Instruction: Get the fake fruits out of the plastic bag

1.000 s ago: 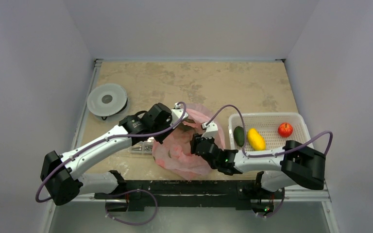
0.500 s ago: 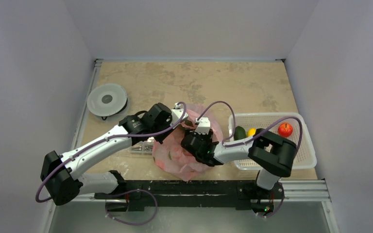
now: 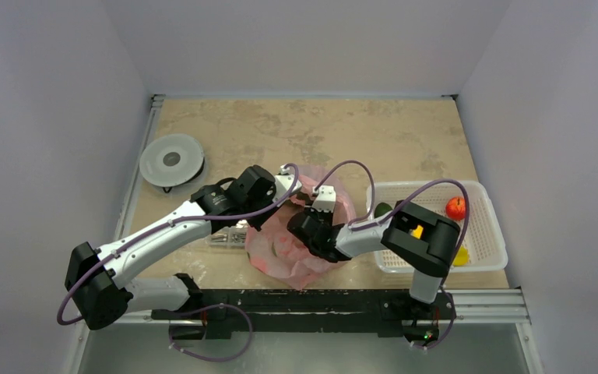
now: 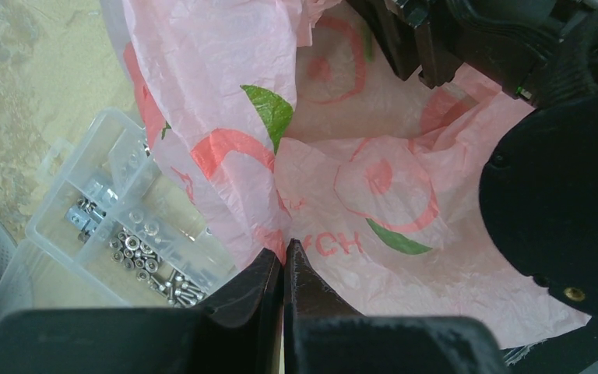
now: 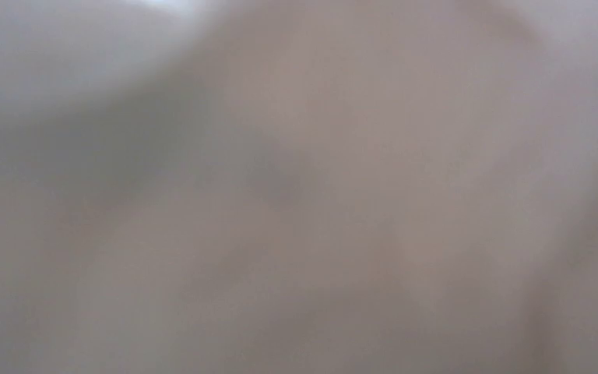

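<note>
The pink plastic bag point(image 3: 288, 255) lies crumpled at the table's near middle. My left gripper point(image 3: 294, 189) is shut on a fold of the plastic bag point(image 4: 358, 179), its jaws pinching the film at their tips point(image 4: 284, 248). My right gripper point(image 3: 307, 227) reaches into the bag's mouth from the right, and its fingers are hidden by the plastic. The right wrist view is only a pinkish-grey blur. In the white basket point(image 3: 489, 234) lie a red fruit point(image 3: 456, 207), a dark green fruit point(image 3: 383, 209) and a yellow piece point(image 3: 461, 255), partly covered by my right arm.
A clear box of small metal parts point(image 3: 230, 238) sits just left of the bag, close under my left gripper point(image 4: 117, 226). A grey round disc point(image 3: 171, 160) lies at the left edge. My right arm's elbow hangs over the basket.
My right arm has lowered its gripper further into the bag, with its elbow swinging left over the basket. The left gripper has kept its hold.
</note>
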Motion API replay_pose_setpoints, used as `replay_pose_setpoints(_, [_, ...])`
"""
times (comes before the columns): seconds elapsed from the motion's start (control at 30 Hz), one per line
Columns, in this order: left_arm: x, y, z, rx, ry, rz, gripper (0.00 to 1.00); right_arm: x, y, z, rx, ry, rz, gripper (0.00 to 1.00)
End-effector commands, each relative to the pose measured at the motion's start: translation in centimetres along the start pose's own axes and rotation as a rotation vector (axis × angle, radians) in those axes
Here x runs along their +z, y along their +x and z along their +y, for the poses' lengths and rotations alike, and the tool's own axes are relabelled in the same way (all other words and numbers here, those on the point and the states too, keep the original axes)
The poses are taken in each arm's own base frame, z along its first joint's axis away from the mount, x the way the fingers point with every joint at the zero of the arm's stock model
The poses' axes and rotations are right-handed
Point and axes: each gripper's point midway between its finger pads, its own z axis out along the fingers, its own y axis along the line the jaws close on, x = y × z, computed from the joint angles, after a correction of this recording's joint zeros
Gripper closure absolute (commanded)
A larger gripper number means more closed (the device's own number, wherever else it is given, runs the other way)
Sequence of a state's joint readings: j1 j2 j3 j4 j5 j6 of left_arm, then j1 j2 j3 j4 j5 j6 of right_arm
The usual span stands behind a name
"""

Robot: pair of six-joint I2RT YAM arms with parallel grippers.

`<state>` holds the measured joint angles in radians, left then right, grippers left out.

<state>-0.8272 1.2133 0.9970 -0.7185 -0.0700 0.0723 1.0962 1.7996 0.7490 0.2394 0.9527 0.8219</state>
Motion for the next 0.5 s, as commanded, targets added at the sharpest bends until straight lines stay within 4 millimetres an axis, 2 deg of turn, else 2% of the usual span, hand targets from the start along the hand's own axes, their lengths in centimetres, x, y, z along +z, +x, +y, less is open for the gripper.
replay_pose_setpoints(0.0, [-1.0, -2.4, 0.1, 0.015, -0.002, -0.089, 1.0, -0.8, 0.1, -1.0, -0.002, -0.014, 0.029, 0.7])
replay_pose_setpoints(0.13, [-1.1, -2.5, 0.0, 0.012, 0.01, -0.087, 1.0, -1.0, -1.7, -0.6, -0.005, -0.067, -0.031, 0.81])
replay_pose_setpoints(0.17, [-1.0, -2.6, 0.0, 0.012, 0.005, -0.094, 1.0, -0.9, -2.0, -0.6, 0.004, -0.068, -0.026, 0.93])
replay_pose_setpoints(0.2, [-0.9, -2.5, 0.1, 0.012, -0.001, -0.096, 1.0, -1.0, -2.5, -0.5, 0.016, -0.076, -0.029, 1.0])
replay_pose_setpoints(0.33, [-0.9, -2.6, -0.1, 0.012, 0.014, -0.089, 1.0, -1.6, -4.8, 0.5, 0.02, -0.135, -0.074, 1.0])
replay_pose_setpoints(0.47, [-0.3, -2.3, -0.2, 0.011, 0.014, -0.069, 1.0, -3.2, -8.0, 1.0, 0.056, -0.206, -0.128, 1.0])
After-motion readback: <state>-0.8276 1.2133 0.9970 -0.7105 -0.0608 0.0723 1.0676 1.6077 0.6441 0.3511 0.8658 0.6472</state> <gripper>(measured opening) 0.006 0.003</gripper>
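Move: The melon is hidden under pink plastic inside the bag, some 5 cm left of the right fingertips and about 2 cm ahead, its middle roughly 2 cm higher. The dark green fruit in the basket is about 16 cm to the right hand's right and 6 cm back. From the left hand, which keeps the bag's rim pinched, the melon lies about 5 cm ahead, 9 cm right and 9 cm below. Inside the bag, the right fingers shut completely beside the melon, then the hand rises about 4 cm. ##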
